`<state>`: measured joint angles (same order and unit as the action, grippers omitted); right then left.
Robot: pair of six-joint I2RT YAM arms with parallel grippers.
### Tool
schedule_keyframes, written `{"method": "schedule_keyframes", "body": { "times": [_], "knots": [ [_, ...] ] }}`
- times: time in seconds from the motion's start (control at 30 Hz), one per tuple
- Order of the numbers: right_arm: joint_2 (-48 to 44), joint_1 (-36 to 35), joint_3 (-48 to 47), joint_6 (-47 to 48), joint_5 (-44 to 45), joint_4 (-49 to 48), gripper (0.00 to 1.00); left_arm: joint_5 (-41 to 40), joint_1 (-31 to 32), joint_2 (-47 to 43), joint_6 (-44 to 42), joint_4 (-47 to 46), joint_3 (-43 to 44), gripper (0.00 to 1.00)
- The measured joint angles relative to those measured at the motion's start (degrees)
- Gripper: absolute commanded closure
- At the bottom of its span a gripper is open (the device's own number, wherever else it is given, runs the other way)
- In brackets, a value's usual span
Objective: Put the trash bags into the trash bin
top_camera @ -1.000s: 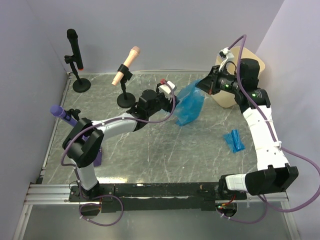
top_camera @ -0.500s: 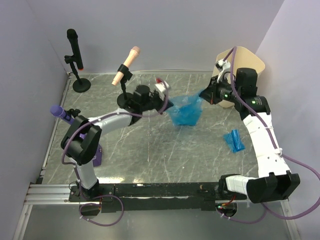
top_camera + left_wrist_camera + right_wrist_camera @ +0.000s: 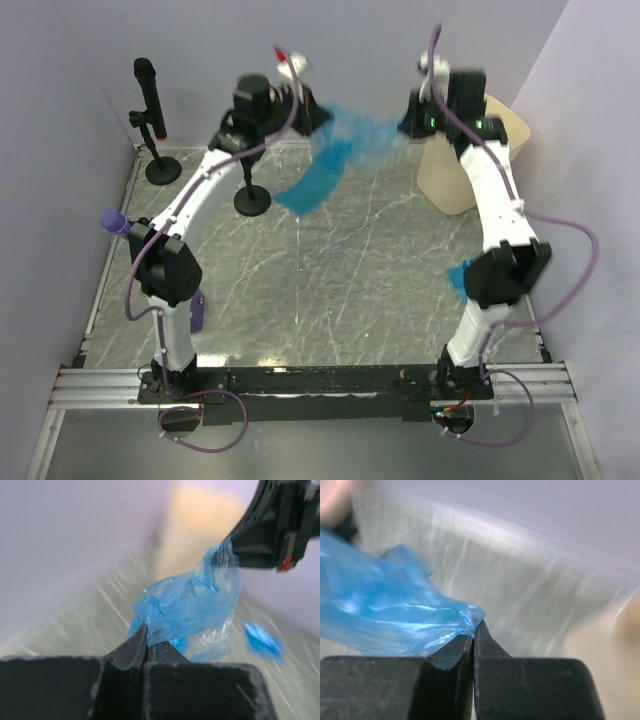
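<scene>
A blue trash bag [image 3: 345, 140] hangs in the air, stretched between both grippers, with one end drooping to the left. My left gripper [image 3: 312, 118] is shut on its left part; in the left wrist view the jaws [image 3: 146, 640] pinch the crumpled blue film [image 3: 185, 605]. My right gripper [image 3: 405, 125] is shut on the bag's right end, seen pinched in the right wrist view [image 3: 474, 632]. The cream trash bin [image 3: 470, 165] stands at the back right, just right of the right gripper. A second, folded blue trash bag [image 3: 459, 280] lies on the table, partly hidden by the right arm.
A black microphone [image 3: 147, 95] on a stand is at the back left. A round stand base [image 3: 252, 201] sits below the left arm. A purple microphone [image 3: 116, 222] is at the left edge. Walls close the back and both sides.
The left arm has risen high, and both arms have moved toward the back wall. The left gripper has shut on the bag. The bag is lifted off the table and stretched between the two grippers.
</scene>
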<state>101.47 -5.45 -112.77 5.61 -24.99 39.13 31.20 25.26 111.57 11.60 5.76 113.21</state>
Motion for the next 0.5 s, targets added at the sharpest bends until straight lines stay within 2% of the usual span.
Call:
{"method": "schedule_keyframes", "body": {
  "times": [0.07,0.13,0.17,0.27,0.37,0.43,0.5],
  "knots": [
    [7.6,-0.3,-15.5,0.0,1.0,-1.8,1.0,-4.8,-1.3,1.4,-0.2,-0.5,8.1,0.99],
    [8.5,-0.8,-20.9,-0.1,1.7,-6.9,1.0,-10.4,-2.8,0.0,-1.2,-6.3,10.3,0.99],
    [7.1,-1.3,-20.5,0.1,1.9,-10.0,1.0,-12.1,-3.2,-1.1,-1.8,-9.3,9.9,0.99],
    [-4.0,-5.5,-8.3,4.2,3.3,-28.7,1.0,-18.3,-2.2,-6.1,-8.3,-23.2,6.8,0.99],
    [-15.2,-12.5,5.4,11.5,4.8,-45.6,1.0,-22.0,4.0,-11.5,-20.4,-39.9,0.5,0.99],
    [-20.9,-16.6,13.4,15.3,5.2,-54.1,1.0,-22.2,9.5,-16.0,-28.8,-52.5,-8.6,0.99],
    [-26.6,-17.4,23.8,18.1,6.9,-59.8,1.0,-21.4,13.9,-20.1,-35.9,-61.5,-20.3,0.99]
  ]
}}
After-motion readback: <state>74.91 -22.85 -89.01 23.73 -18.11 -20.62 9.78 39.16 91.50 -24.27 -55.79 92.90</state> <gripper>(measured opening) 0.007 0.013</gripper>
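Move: The blue bag is pinched between both hands. Its middle lies about 7 cm to the right of the left hand, 7 cm back and 6 cm below it, and some 12 cm to the left of the right hand, 7 cm back and a little lower. The trash bin stands about 19 cm to the right of the right hand, some 3 cm farther out and 20 cm below. The pink microphone is about 19 cm to the left of the left hand, level with it fore and aft, 20 cm below. Sharply up, both hands fling the bag together: a few centimetres forward at first, then up by nearly 30 cm while sweeping back towards the bases, easing down slightly at the end and drifting left. Both wrists rotate some 70 degrees so the fingertips swing upward, and both grippers stay shut on the bag's edge. ##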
